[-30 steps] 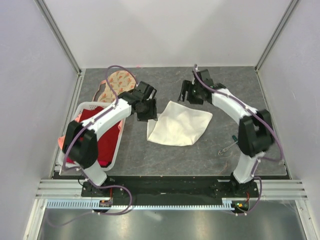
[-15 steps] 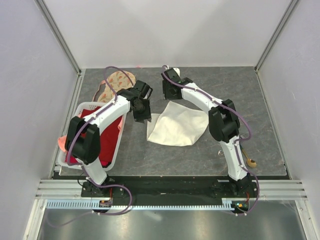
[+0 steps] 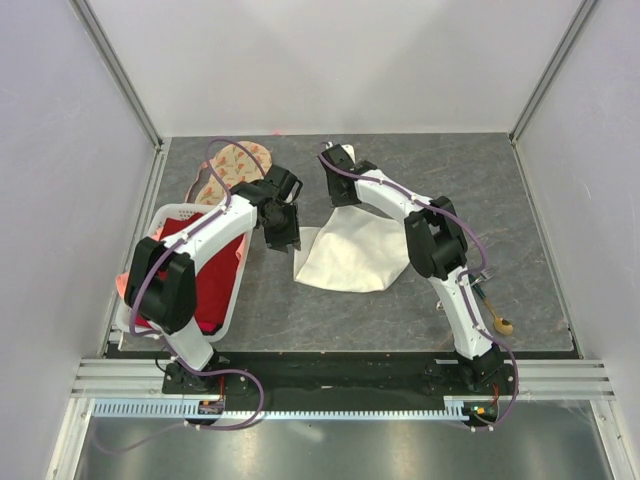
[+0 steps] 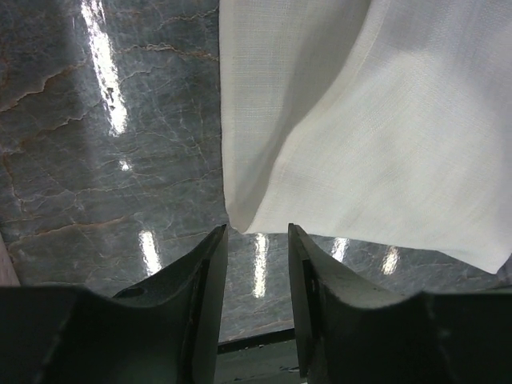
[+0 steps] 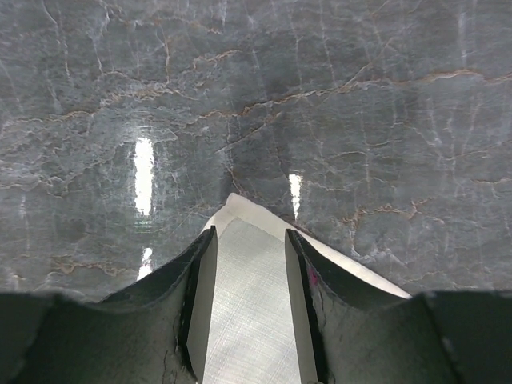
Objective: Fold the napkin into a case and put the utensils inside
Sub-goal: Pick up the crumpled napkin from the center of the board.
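The cream-white napkin point(image 3: 352, 255) lies partly folded over mid-table. My left gripper point(image 3: 283, 232) hovers at its left corner. In the left wrist view that gripper point(image 4: 254, 232) is open, and the cloth's point(image 4: 360, 136) corner tip sits just ahead of the fingertips. My right gripper point(image 3: 342, 192) is at the napkin's far corner. Seen from the right wrist, it point(image 5: 250, 234) is open and straddles the corner of the cloth point(image 5: 248, 304), which lies flat between the fingers. Of the utensils, a gold spoon point(image 3: 503, 325) lies at the front right beside the right arm, which partly covers that spot.
A white basket point(image 3: 170, 215) holding a red cloth point(image 3: 200, 275) stands at the left, under the left arm. A peach floral cloth point(image 3: 235, 165) lies behind it. Metal frame posts and walls close in the grey marble table point(image 3: 470, 190).
My right arm swung left from the back right to the napkin's far corner, uncovering the spoon. Both grippers have narrowed. The left gripper shifted slightly left, off the cloth's edge.
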Controlling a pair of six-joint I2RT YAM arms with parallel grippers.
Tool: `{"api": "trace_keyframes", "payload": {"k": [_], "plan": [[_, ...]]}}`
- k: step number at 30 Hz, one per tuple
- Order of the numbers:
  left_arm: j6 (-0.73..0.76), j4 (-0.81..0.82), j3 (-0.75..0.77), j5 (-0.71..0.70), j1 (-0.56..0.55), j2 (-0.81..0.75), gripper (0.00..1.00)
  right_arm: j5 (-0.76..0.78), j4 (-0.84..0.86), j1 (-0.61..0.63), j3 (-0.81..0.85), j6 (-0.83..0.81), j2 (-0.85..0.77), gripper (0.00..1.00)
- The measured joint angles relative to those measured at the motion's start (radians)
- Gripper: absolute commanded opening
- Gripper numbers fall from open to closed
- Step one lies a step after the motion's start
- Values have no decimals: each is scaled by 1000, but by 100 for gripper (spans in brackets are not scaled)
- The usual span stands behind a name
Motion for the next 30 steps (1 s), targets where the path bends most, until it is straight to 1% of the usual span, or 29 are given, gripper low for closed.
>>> {"api": "trace_keyframes", "payload": {"k": [8, 10, 13, 14, 16, 17, 19, 20, 21, 27, 30], "plan": [[0, 0, -9, 14, 0, -13, 46, 5, 9, 8, 25, -24, 42, 49], [1, 0, -10, 14, 0, -13, 50, 8, 12, 10, 29, -33, 46, 47], [13, -2, -6, 14, 0, -11, 55, 9, 15, 10, 39, -45, 54, 37], [17, -4, -3, 14, 0, -8, 58, 8, 19, 10, 42, -48, 56, 32], [25, -13, 20, 14, 0, 9, 63, 8, 24, 11, 42, -56, 58, 25], [27, -14, 35, 13, 2, 22, 68, 7, 24, 12, 42, -59, 58, 18], [31, -15, 70, 14, 5, 55, 69, 7, 23, 13, 42, -66, 58, 9], [32, -14, 84, 14, 6, 72, 70, 6, 23, 14, 42, -70, 58, 2], [33, -21, 109, 14, 9, 98, 70, 5, 22, 14, 42, -73, 58, 0], [50, -40, 261, 4, 32, 276, 69, -12, 13, 14, 41, -82, 50, 0], [55, -45, 307, 2, 50, 326, 67, -21, -3, 13, 22, -82, 15, 0]]}}
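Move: The napkin's far corner lies about 1 cm ahead of the right gripper, 1 cm to its left and 2 cm below. For the left gripper, the flap's far-left corner is some 12 cm ahead, 1 cm right and 8 cm down; the napkin's near-left corner is about 3 cm back, in line with the left gripper. The basket's middle sits roughly 27 cm to the left gripper's left, level with it and 6 cm lower. Lower the right gripper about 1.5 cm onto the napkin's far corner, close it fully there to pinch the cloth, then start lifting by about 1 cm. As the right fingers shut, open the left gripper wider and send it some 7 cm forward along the flap towards its far-left corner, sinking about 3 cm in the second half. ##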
